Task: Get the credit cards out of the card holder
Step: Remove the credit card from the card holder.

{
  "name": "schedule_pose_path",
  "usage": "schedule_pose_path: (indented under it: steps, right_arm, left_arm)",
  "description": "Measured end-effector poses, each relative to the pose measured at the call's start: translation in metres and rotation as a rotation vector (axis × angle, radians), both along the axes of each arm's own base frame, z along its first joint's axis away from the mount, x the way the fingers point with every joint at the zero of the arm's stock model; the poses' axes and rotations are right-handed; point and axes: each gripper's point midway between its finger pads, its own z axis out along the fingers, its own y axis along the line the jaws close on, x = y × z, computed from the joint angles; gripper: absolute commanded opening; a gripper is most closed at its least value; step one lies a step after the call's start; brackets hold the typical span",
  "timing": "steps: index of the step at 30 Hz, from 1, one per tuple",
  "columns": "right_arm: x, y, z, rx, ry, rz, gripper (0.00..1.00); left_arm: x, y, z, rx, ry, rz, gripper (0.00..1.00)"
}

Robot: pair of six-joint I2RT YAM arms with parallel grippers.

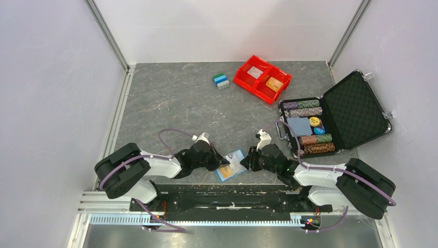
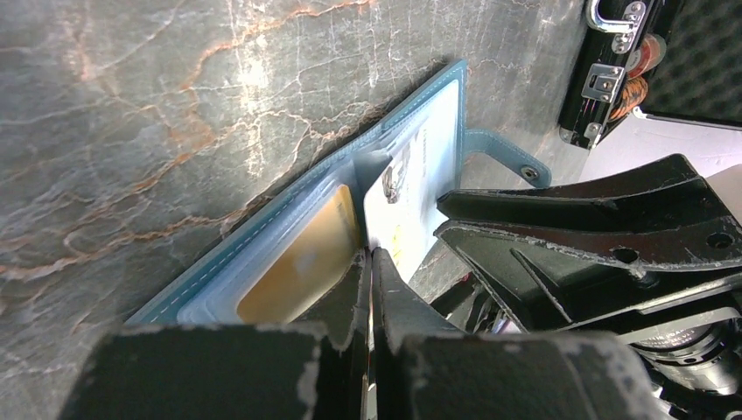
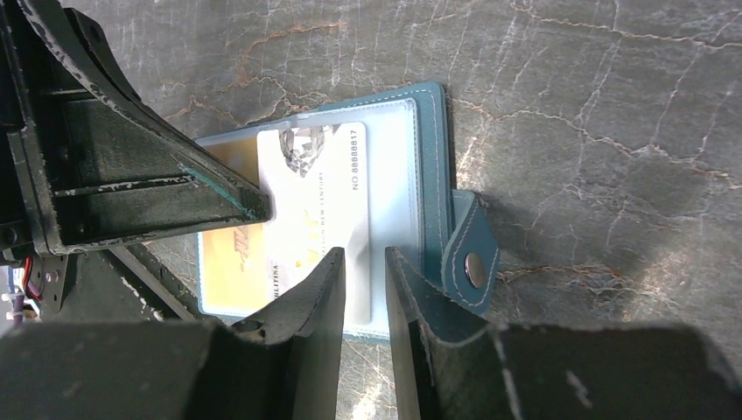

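The light-blue card holder (image 1: 233, 164) lies spread flat on the grey marble table between my two grippers. Its left pocket holds the orange credit card (image 2: 302, 262) (image 3: 223, 262). The whitish-grey credit card (image 2: 416, 175) (image 3: 319, 192) sits slid partway across the fold, overlapping the orange one. My left gripper (image 2: 369, 255) (image 1: 219, 164) is shut, its tips pinched at that card's near edge. My right gripper (image 3: 364, 254) (image 1: 249, 161) stands slightly open over the holder's right panel (image 3: 429, 175), nothing between its fingers. The snap strap (image 3: 472, 262) sticks out beside it.
A black foam-lined case (image 1: 356, 108) stands open at the right, with poker chips and a blue deck (image 1: 299, 125) inside. A red two-compartment bin (image 1: 262, 77) and a small blue-green block (image 1: 221, 81) sit at the back. White walls close in the table.
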Motion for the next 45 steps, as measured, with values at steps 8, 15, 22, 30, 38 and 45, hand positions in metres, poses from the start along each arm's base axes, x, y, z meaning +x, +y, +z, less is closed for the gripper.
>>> schedule_pose_path:
  steps: [8,15,22,30,38,45]
  right_arm:
    - [0.001,-0.001,0.0,0.001,0.002,-0.004,0.26]
    - [0.0,-0.003,0.001,-0.009,-0.001,0.003,0.29]
    - [-0.004,-0.004,0.006,-0.053,-0.029,0.078,0.34]
    - [0.001,0.015,0.039,-0.017,-0.111,0.227,0.45]
    - [0.014,0.028,0.061,0.061,-0.126,0.406,0.53]
    - [0.017,0.04,0.058,0.13,-0.087,0.643,0.54]
  left_arm:
    - [-0.004,0.01,0.004,0.005,-0.01,0.015,0.02]
    - [-0.005,0.015,0.013,0.006,-0.022,0.023,0.02]
    - [-0.011,0.025,0.011,0.039,-0.028,0.006,0.02]
    - [-0.018,0.031,0.027,0.021,-0.1,-0.042,0.02]
    - [-0.026,0.032,0.034,0.024,-0.173,-0.137,0.02]
    - [-0.034,0.031,0.032,0.029,-0.208,-0.22,0.02]
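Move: The white card, its inner edge already pinched by the left fingers, has its middle about 3 cm right and 1 cm ahead of the left hand, barely below it. The gold card, in the holder's left pocket, lies some 3 cm back and 2 cm left of that hand, a little lower. From the right hand the white card's middle is roughly 4 cm left and level fore and aft; the snap tab lies about 4 cm ahead and 3 cm right. The white card, kept in the left hand's shut fingers, is drawn leftward out of its pocket for about 3 cm, then lifted some 3 cm and carried back over the gold card as the wrist tips up and turns clockwise. The right hand, which seems to rest on the page beside it, stays briefly, then rises about 6 cm, swings left over the holder, opens wider and turns some 35 degrees counter-clockwise. ##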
